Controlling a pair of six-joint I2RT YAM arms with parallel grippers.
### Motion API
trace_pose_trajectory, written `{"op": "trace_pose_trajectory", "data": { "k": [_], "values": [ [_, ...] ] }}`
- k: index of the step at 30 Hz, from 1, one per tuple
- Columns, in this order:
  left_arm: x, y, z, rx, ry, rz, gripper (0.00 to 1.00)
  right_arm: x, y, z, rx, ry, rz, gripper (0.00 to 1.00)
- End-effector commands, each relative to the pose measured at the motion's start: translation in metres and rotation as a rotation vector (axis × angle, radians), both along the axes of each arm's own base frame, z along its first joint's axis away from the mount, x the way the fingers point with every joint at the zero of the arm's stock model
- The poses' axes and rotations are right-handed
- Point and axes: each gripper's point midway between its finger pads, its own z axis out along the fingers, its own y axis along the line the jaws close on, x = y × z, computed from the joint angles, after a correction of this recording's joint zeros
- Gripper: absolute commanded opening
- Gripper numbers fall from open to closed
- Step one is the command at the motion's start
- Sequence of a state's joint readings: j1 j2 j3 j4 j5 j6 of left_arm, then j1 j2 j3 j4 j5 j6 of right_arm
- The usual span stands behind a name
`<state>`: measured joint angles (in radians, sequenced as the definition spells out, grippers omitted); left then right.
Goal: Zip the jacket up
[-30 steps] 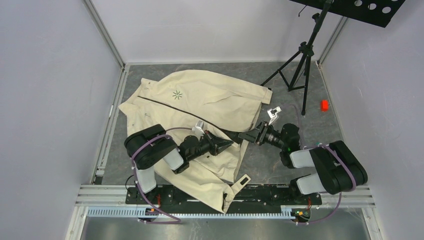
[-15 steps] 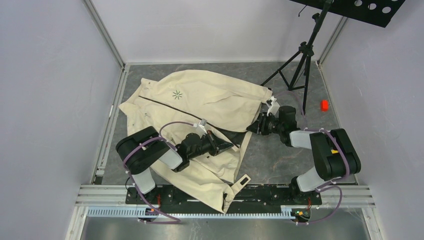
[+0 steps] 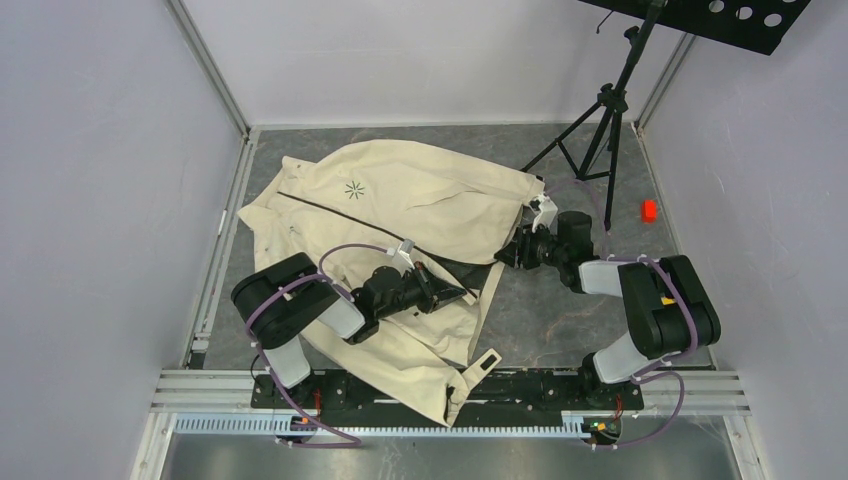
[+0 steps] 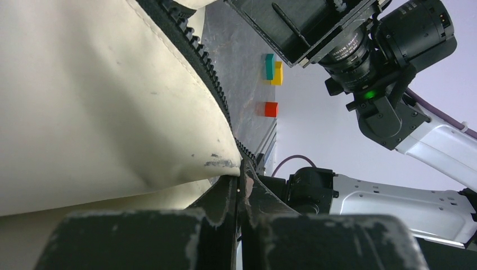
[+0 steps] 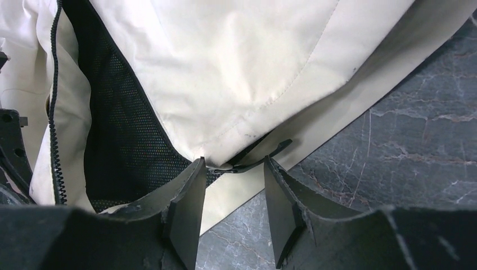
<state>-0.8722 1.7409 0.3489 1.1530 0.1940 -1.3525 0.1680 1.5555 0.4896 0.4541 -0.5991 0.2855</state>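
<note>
The cream jacket [image 3: 400,215] lies spread on the grey floor, its dark zipper line [image 3: 330,207] running diagonally. My left gripper [image 3: 462,293] is shut on the jacket's toothed zipper edge [image 4: 209,84], the cream fabric [image 4: 101,101] bulging just beyond the tips of my left gripper [image 4: 242,181]. My right gripper [image 3: 506,258] stands open at the jacket's lower corner. In the right wrist view the black zipper pull [image 5: 256,160] lies between the tips of my right gripper [image 5: 233,167], untouched, with dark mesh lining [image 5: 121,140] to the left.
A black tripod [image 3: 606,120] stands at the back right and a small red block [image 3: 649,210] lies beside it. A perforated black plate [image 3: 720,18] hangs above. An aluminium rail [image 3: 450,388] runs along the near edge. White walls enclose the floor.
The right arm has swung away from me to the jacket's lower corner. The left gripper has stayed almost in place, still holding the zipper edge.
</note>
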Motion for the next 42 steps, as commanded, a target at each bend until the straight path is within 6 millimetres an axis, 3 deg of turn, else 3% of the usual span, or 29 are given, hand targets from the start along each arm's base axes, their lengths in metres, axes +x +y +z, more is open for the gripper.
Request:
{"op": "trace_pose_trajectory", "data": {
  "k": [1, 21, 25, 32, 38, 42],
  "values": [
    [0.000, -0.008, 0.010, -0.021, -0.047, -0.034, 0.02, 0.011, 0.004, 0.022, 0.010, -0.132, 0.034, 0.45],
    [0.000, -0.009, 0.006, -0.056, -0.007, -0.028, 0.02, 0.005, 0.020, 0.004, 0.020, -0.079, 0.093, 0.48],
    [0.000, -0.010, 0.007, -0.058, -0.007, -0.026, 0.02, 0.007, 0.017, -0.002, -0.011, -0.058, 0.074, 0.39],
    [0.001, -0.009, 0.002, -0.042, -0.006, -0.023, 0.02, 0.003, 0.020, 0.009, 0.028, -0.013, 0.056, 0.18],
    [0.004, -0.009, 0.001, -0.026, -0.022, -0.014, 0.02, -0.012, 0.037, 0.018, 0.166, 0.091, 0.101, 0.00],
    [0.007, -0.009, 0.002, -0.014, -0.046, -0.010, 0.02, -0.020, 0.045, 0.025, 0.251, 0.145, 0.110, 0.00]
  ]
}}
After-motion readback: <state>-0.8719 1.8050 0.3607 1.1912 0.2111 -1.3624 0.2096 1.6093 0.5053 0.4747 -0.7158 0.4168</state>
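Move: The jacket's far flap ends in a lower corner with the zipper end, lying between the right hand's open fingertips, about 2 cm left and 1 cm back of their middle and 1 cm lower. The near flap's corner, still held up by the left hand, is roughly 8 cm back and 9 cm left of the right hand; the dark lining sits about 8 cm left and 2 cm back. From the left hand, the far corner is some 7 cm ahead, 7 cm right and 4 cm below. The far flap's lower zipper corner gets pinched by the right hand, which first rises a little forward, then sinks left and back, about 3 cm left overall, turning slightly. Its half-open fingers shut fully at the corner and ease back, left and about 1 cm up. The left hand keeps its pinch on the near flap, sinking about 1 cm. ##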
